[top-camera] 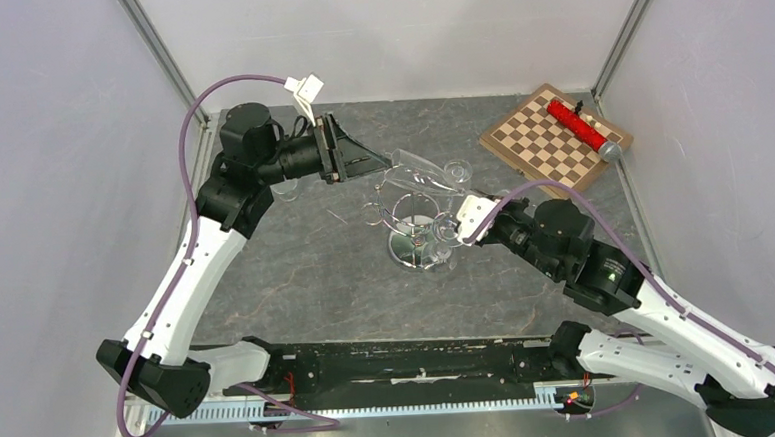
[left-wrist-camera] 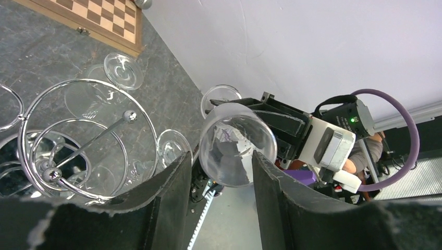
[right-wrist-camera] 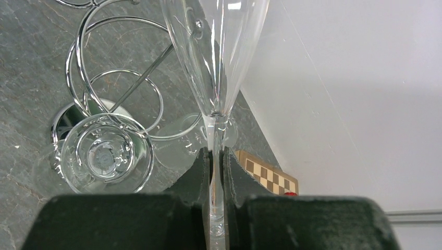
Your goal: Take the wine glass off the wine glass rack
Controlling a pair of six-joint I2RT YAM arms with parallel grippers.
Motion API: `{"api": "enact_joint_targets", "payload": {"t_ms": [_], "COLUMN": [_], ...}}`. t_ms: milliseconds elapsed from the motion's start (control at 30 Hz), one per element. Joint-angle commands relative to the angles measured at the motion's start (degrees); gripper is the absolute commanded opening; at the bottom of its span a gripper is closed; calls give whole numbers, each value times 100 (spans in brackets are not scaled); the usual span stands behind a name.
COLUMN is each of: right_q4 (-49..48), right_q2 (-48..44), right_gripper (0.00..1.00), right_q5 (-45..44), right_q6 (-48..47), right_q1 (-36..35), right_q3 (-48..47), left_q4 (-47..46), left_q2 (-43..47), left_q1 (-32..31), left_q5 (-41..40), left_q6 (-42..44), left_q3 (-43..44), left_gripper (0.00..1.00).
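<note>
A clear wine glass [top-camera: 423, 170] hangs tilted in the air above the wine glass rack [top-camera: 414, 227], its mouth toward the left arm. My right gripper [right-wrist-camera: 217, 161] is shut on its thin stem [right-wrist-camera: 216, 140], and the bowl [right-wrist-camera: 216, 47] reaches away from the fingers. My left gripper [left-wrist-camera: 221, 182] is open, with one finger [left-wrist-camera: 174, 192] just outside the glass's rim [left-wrist-camera: 237, 151] and the other across its mouth. The rack's chrome rings [left-wrist-camera: 88, 135] and pole [right-wrist-camera: 140, 78] lie beside the glass. From above, the right gripper [top-camera: 455, 197] sits just right of the rack.
Other clear glasses hang upside down in the rack's loops, their round feet [left-wrist-camera: 123, 70] [right-wrist-camera: 107, 153] showing. A wooden chessboard [top-camera: 555, 140] with a red object [top-camera: 579, 126] on it lies at the back right. White walls stand on three sides of the table.
</note>
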State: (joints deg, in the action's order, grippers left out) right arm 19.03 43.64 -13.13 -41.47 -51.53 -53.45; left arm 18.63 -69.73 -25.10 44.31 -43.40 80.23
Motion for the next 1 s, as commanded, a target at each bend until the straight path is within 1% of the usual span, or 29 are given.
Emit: {"api": "enact_joint_targets", "payload": {"t_ms": [0,333,433,567,833,900,933,967], "right_q4": [-518,-581,-579,-619,-671,-687,-690,-726], "right_q2": [56,153,195,220,318,330,326,320], "right_gripper": [0,0,0,0,0,3,6,11], "right_q5": [67,135,139,120,14,-3,8,19], "right_q6": [15,16,8,-18,-75,-80,-85,-96], "right_q1": [2,-6,-6,-6,-5,-6,-6,-6], "right_q3": [-377,-523,-551,-535,-638,-677,-692,-707], "left_q4": [-135,88,92,142,378,421,430,445], "left_q2": [-20,-117,-136,-190,-250,-230,-226,-221], "left_q1": [36,33,39,37,39,41,40,35], "left_q5": [325,355,384,456,614,629,639,648], "left_q6": [-130,42,67,127,367,416,427,449], "left_q3": [3,11,20,49,70,61,50,46], "left_gripper": [51,46,43,35,8,3,2,2]}}
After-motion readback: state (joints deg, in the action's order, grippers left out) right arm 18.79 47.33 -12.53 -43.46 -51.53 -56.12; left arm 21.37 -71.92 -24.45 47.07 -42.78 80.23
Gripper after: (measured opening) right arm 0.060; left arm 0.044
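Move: Just off the left fingertips, the wine glass held by the right hand has its rim; its middle is some 9 cm to that hand's right, 1 cm back and 4 cm lower. The rack stands about 3 cm ahead, 5 cm right and 22 cm down. From the right hand, the glass's middle is roughly 6 cm left, 1 cm ahead and 3 cm up; the nearer hanging glass is about 5 cm left, 1 cm back and 15 cm down. Closing from about half open to nearly shut, the left fingers come together on the underside of the wine glass's rim, one inside the bowl and one outside, while that hand sinks about 2 cm. The right hand keeps its pinch on the stem and eases the glass about 1 cm left and slightly forward, rising a little and partly settling again. ##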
